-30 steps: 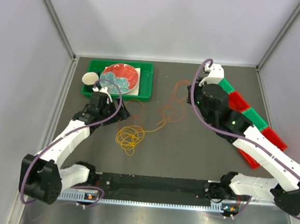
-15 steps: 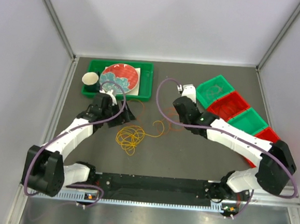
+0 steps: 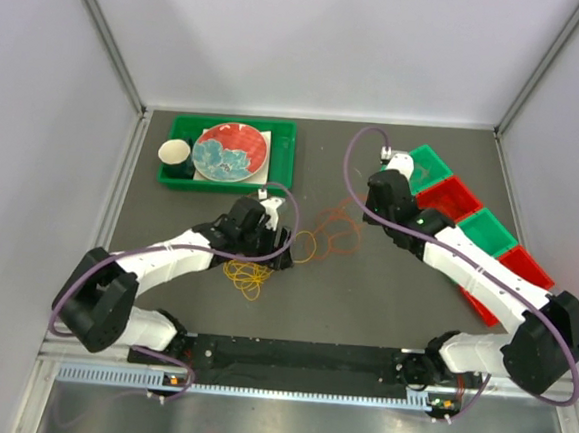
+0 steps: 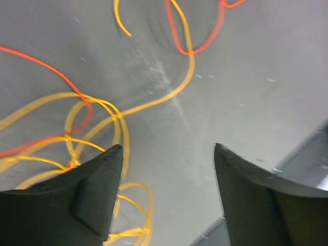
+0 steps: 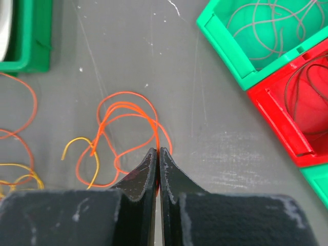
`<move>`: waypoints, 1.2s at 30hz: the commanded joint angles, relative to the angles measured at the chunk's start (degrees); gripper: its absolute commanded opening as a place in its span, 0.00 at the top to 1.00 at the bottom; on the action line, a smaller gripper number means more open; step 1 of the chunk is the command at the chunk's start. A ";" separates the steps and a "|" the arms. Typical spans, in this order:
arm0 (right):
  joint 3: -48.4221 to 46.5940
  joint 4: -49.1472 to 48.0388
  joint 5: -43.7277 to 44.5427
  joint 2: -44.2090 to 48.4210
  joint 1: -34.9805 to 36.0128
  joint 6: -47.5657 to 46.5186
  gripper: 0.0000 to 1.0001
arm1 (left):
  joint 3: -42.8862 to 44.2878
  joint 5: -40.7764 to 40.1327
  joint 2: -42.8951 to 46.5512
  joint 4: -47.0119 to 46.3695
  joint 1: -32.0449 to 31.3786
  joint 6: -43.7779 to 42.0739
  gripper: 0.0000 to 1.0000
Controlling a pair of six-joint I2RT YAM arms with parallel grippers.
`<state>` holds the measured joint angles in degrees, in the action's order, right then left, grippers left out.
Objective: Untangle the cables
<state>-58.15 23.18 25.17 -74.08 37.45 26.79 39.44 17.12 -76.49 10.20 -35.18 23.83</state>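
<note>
A coil of yellow cable lies on the grey table, with one strand running right to loose orange cable loops. My left gripper hovers low over the coil's right edge. Its jaws are open, with bare table between them and yellow cable passing under the left finger. My right gripper is shut on a strand of the orange cable, which runs up into the closed jaws. A yellow cable end crosses the orange loops.
Green and red bins line the right side. The nearest green bin holds thin pale cable and the red bin thin dark cable. A green tray with a red plate and a cup stands at the back left.
My left arm has swung right and nearer, from beside the tray to over the yellow coil. My right gripper swept left, then back right, staying shut; the orange loops shifted with it.
</note>
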 commanded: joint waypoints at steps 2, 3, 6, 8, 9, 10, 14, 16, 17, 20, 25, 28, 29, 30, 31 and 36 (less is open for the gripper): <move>0.32 -1.65 -4.95 2.80 -1.06 2.48 1.00 | 3.62 -9.82 -4.01 -4.92 -4.36 -9.50 0.33; 0.32 -1.65 -5.21 2.89 -1.33 2.57 1.00 | 4.50 -12.01 -4.72 -5.27 -5.33 -10.55 0.36; 0.41 -1.56 -5.66 2.72 -1.42 2.83 1.00 | 6.34 -16.58 -7.27 -5.54 -9.81 -14.60 0.37; 0.49 -1.47 -5.74 2.89 -1.50 2.92 1.00 | 6.53 -19.40 -8.49 -6.68 -11.74 -16.62 0.37; 0.49 -1.47 -5.66 2.98 -1.42 2.92 1.00 | 6.61 -20.02 -8.85 -7.12 -12.02 -16.89 0.37; 0.49 -1.30 -5.66 3.15 -1.42 2.92 1.00 | 6.61 -20.29 -9.20 -7.29 -12.19 -17.15 0.37; 0.84 -1.12 -5.39 3.86 -1.59 2.83 1.00 | 6.70 -21.34 -11.39 -8.52 -13.07 -16.98 0.39; 1.02 -1.03 -5.13 4.12 -1.59 2.83 1.00 | 6.70 -21.87 -12.28 -9.58 -13.51 -16.63 0.39; 1.11 -1.12 -5.13 4.30 -1.59 2.75 1.00 | 6.61 -21.96 -13.06 -9.75 -13.77 -16.54 0.40; 1.28 -0.94 -5.13 4.47 -1.68 2.83 1.00 | 7.14 -22.57 -14.47 -11.32 -13.86 -16.01 0.45; 1.37 -1.03 -5.04 5.09 -2.21 2.75 1.00 | 8.02 -21.79 -15.53 -10.91 -13.86 -16.89 0.80; 1.29 -0.94 -4.69 5.35 -2.56 2.57 1.00 | 10.21 -19.59 -15.19 -6.43 -13.86 -17.24 1.00; 1.20 -0.94 -4.78 5.44 -2.91 2.48 1.00 | 10.83 -19.24 -14.66 -5.29 -13.86 -17.16 1.00; 1.20 -0.94 -4.60 5.53 -3.17 2.39 1.00 | 11.01 -19.23 -13.96 -4.23 -13.86 -16.63 1.00; 1.02 -0.94 -4.60 5.53 -3.44 2.13 1.00 | 11.10 -19.06 -11.86 -2.04 -13.78 -16.45 1.00; 0.32 -1.12 -4.95 5.18 -5.72 1.69 1.00 | 10.40 -17.49 -3.07 3.60 -12.11 -14.09 1.00</move>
<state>-56.77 23.62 19.66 -70.46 33.50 28.69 48.71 -2.52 -87.92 8.93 -48.62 7.60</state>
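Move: About 3 cm ahead and 3 cm to the right of the open left hand, some 5 cm below it, lies the single yellow strand leading out of its coil. The yellow tangle is about 7 cm to the hand's left and 2 cm back, and the loose loops of the red cable some 8 cm ahead and 11 cm right. From the right hand, that yellow strand lies about 15 cm left, 8 cm back and 16 cm lower. Slanting down about 5 cm, right and slightly forward onto the yellow strand, the left hand turns its wrist some 30 degrees so the fingers point more steeply down. Low over the table the partly narrowed fingers shut, pinch the strand, then lift about 3 cm. The right hand stays shut on the red cable, shifting only about a centimetre. ##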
